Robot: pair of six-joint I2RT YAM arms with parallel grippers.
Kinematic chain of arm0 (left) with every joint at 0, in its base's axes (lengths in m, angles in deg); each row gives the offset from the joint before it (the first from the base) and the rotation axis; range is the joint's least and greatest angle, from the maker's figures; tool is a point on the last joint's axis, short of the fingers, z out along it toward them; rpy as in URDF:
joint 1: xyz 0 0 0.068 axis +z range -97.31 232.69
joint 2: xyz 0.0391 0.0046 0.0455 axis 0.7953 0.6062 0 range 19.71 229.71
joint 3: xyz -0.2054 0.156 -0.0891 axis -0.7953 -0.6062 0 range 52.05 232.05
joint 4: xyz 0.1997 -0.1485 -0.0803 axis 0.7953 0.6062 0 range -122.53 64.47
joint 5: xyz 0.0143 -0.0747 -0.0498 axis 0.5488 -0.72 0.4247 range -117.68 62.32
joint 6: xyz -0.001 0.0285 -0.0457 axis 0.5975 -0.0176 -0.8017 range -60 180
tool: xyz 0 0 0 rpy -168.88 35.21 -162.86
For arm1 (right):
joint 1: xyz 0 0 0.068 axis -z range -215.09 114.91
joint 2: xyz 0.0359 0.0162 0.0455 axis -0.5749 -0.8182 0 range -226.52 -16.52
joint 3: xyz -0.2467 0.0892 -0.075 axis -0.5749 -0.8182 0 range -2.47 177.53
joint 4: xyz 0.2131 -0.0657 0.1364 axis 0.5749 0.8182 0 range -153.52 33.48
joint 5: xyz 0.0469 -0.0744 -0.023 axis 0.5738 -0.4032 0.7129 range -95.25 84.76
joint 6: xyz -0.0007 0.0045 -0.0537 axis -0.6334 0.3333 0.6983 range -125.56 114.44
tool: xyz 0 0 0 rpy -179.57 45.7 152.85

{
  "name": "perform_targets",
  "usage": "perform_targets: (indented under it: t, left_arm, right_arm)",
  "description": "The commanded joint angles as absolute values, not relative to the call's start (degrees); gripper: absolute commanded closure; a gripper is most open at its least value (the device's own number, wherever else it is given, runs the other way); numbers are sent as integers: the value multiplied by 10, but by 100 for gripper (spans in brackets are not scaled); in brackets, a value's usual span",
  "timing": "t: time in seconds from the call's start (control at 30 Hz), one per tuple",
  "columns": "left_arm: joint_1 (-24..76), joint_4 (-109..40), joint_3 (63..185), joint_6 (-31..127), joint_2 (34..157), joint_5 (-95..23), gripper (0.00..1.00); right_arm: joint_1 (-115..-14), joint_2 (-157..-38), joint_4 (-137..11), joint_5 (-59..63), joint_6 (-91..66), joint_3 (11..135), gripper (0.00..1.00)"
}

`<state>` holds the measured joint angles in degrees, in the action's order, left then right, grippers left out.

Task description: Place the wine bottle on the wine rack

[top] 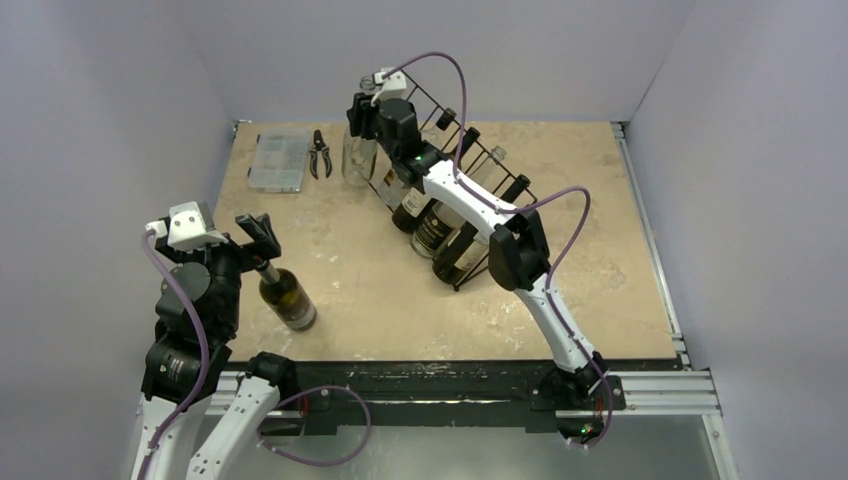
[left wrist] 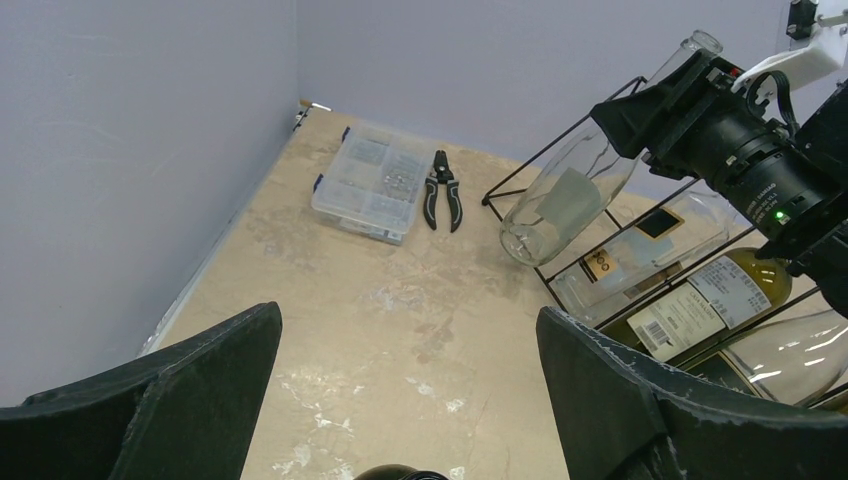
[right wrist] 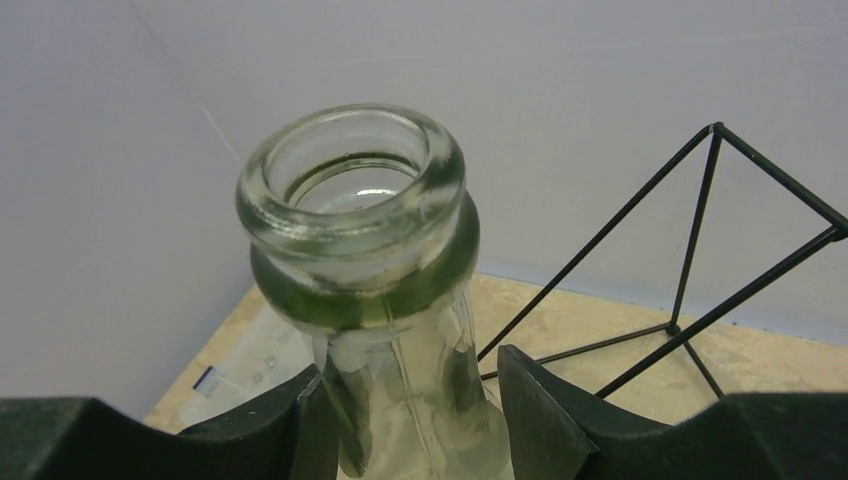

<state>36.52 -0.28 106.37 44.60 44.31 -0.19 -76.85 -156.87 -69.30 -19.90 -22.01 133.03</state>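
My right gripper (top: 366, 104) (right wrist: 410, 390) is shut on the neck of a clear glass wine bottle (top: 358, 155) (right wrist: 355, 190). The bottle (left wrist: 570, 200) hangs tilted at the left end of the wine rack (top: 478, 150) (left wrist: 510, 181), a black wire frame, its base low beside the first slots. Rack wires (right wrist: 697, 230) show just right of the neck. My left gripper (top: 250, 240) (left wrist: 408, 315) is open wide over the near left of the table. It holds nothing. A dark bottle (top: 287, 298) sits just below it, its top (left wrist: 400, 472) at the bottom edge of the left wrist view.
Several labelled bottles (top: 435, 225) (left wrist: 700, 300) lie in the rack's slots. A clear plastic parts box (top: 278, 160) (left wrist: 370, 185) and black pliers (top: 320, 153) (left wrist: 443, 190) lie at the back left. Grey walls close in the table on three sides.
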Motion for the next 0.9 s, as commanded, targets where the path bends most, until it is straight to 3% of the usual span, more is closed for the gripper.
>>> perform_targets:
  t: [0.0, 0.87]
  left_arm:
    - [363, -24, 1065, 455, 451, 2, 0]
    - [363, -26, 1063, 454, 454, -3, 0]
  right_arm:
    - [-763, -1538, -843, -219, -206, 1410, 100]
    - [-722, -1599, -834, -227, -232, 1417, 96]
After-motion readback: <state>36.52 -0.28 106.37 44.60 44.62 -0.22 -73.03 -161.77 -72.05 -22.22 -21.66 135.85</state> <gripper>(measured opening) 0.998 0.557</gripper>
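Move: The right hand holds the clear wine bottle by its neck. The empty leftmost slot of the wine rack has its middle about 7 cm to the right, 3 cm ahead and 11 cm below. The gold-labelled bottle fills the next slot, some 13 cm right, 2 cm back and 11 cm below; the pliers lie roughly 15 cm left, 5 cm ahead and 23 cm down. From the left hand, the slot is about 36 cm ahead, 21 cm right and 17 cm below. Keeping its pinch on the clear bottle's neck, the right hand carries it forward and down, then increasingly to the right, over the rack's empty leftmost slot, about 6 cm in all. The sinking ends before the sideways travel does, with a slight rise at the last, while the wrist turns some 5 degrees clockwise; the bottle's base seems to come against the rack's lower end. ##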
